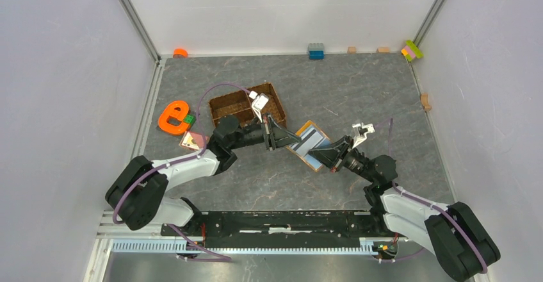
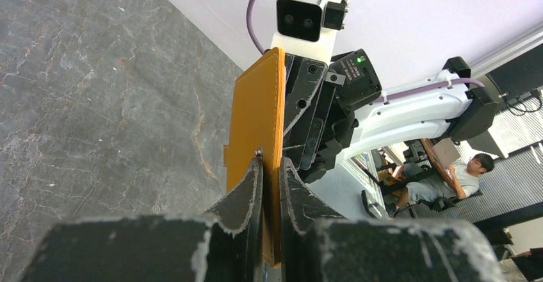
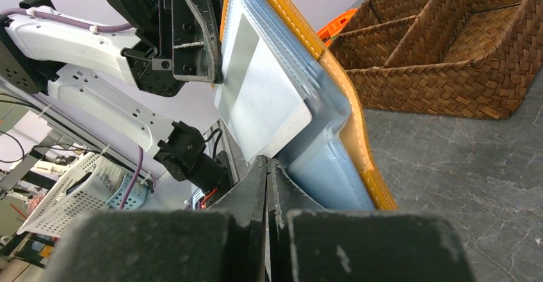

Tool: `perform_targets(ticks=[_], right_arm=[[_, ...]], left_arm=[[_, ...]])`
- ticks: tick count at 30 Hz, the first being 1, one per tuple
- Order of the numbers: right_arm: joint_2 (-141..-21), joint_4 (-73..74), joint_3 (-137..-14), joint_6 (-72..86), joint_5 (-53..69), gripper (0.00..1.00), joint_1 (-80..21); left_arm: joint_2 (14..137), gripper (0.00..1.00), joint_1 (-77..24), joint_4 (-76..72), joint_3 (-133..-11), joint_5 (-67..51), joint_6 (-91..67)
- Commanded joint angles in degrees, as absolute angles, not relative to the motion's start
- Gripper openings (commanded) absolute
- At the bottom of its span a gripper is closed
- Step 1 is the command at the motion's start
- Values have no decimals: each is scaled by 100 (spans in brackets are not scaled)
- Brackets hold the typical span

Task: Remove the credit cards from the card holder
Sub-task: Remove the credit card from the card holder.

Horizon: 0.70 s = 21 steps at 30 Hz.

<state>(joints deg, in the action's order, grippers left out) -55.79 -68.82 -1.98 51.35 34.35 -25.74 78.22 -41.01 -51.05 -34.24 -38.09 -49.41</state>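
Note:
The orange card holder hangs open above the table between both arms, its pale blue lining facing the right arm. My left gripper is shut on its orange edge, one finger on each side. In the right wrist view a pale grey credit card sticks out of the blue slots of the card holder. My right gripper is shut on that card's lower corner. From above, the right gripper sits at the holder's near-right end. Other credit cards are hidden in the slots.
A brown woven divided tray stands just behind the left gripper, also seen beyond the holder. An orange e-shaped toy and a small pink piece lie at the left. Toy bricks line the back wall.

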Motion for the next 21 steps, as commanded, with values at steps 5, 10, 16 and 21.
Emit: perform_targets(ticks=[5,10,16,21], right_arm=[[-5728,-6886,-378,4986,3167,0,-2504],[-5734,-6552,-453,4835,3107,0,-2488],[-5882,-6742,-518,4902,3364,17,-2492],[-6328,-8121,-379,5618,3739,43,-2496]], left_arm=[[7744,2,-4025,-5630,-3236,-4186,-5317],[7653,2,-3924,-5731,-3127,-4091,-5379],[7565,2,-3877,-5779,-3040,-3991,-5392],[7729,2,-3876,-6102,-3043,-4147,-5581]])
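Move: The gray-and-white card lies against the tips of the right hand's shut fingers, its middle about 3 cm ahead, 2 cm left and 1 cm above. The card holder's middle stands about 2 cm ahead and 1 cm left, level with that hand, and the wicker basket some 14 cm ahead, 21 cm left and 17 cm below. For the left hand, which grips the holder's edge, the card is about level fore and aft, 3 cm right and 2 cm below. With its closed fingertips at the card's lower corner, the right hand eases about 1.5 cm down and forward, tipping only slightly, then opens its fingers to roughly 40% around the card's lower edge while starting slightly back up, back and to the left. The left hand keeps its pinch on the holder's edge and carries it about 2 cm down and 1.5 cm to the left, then holds there. ##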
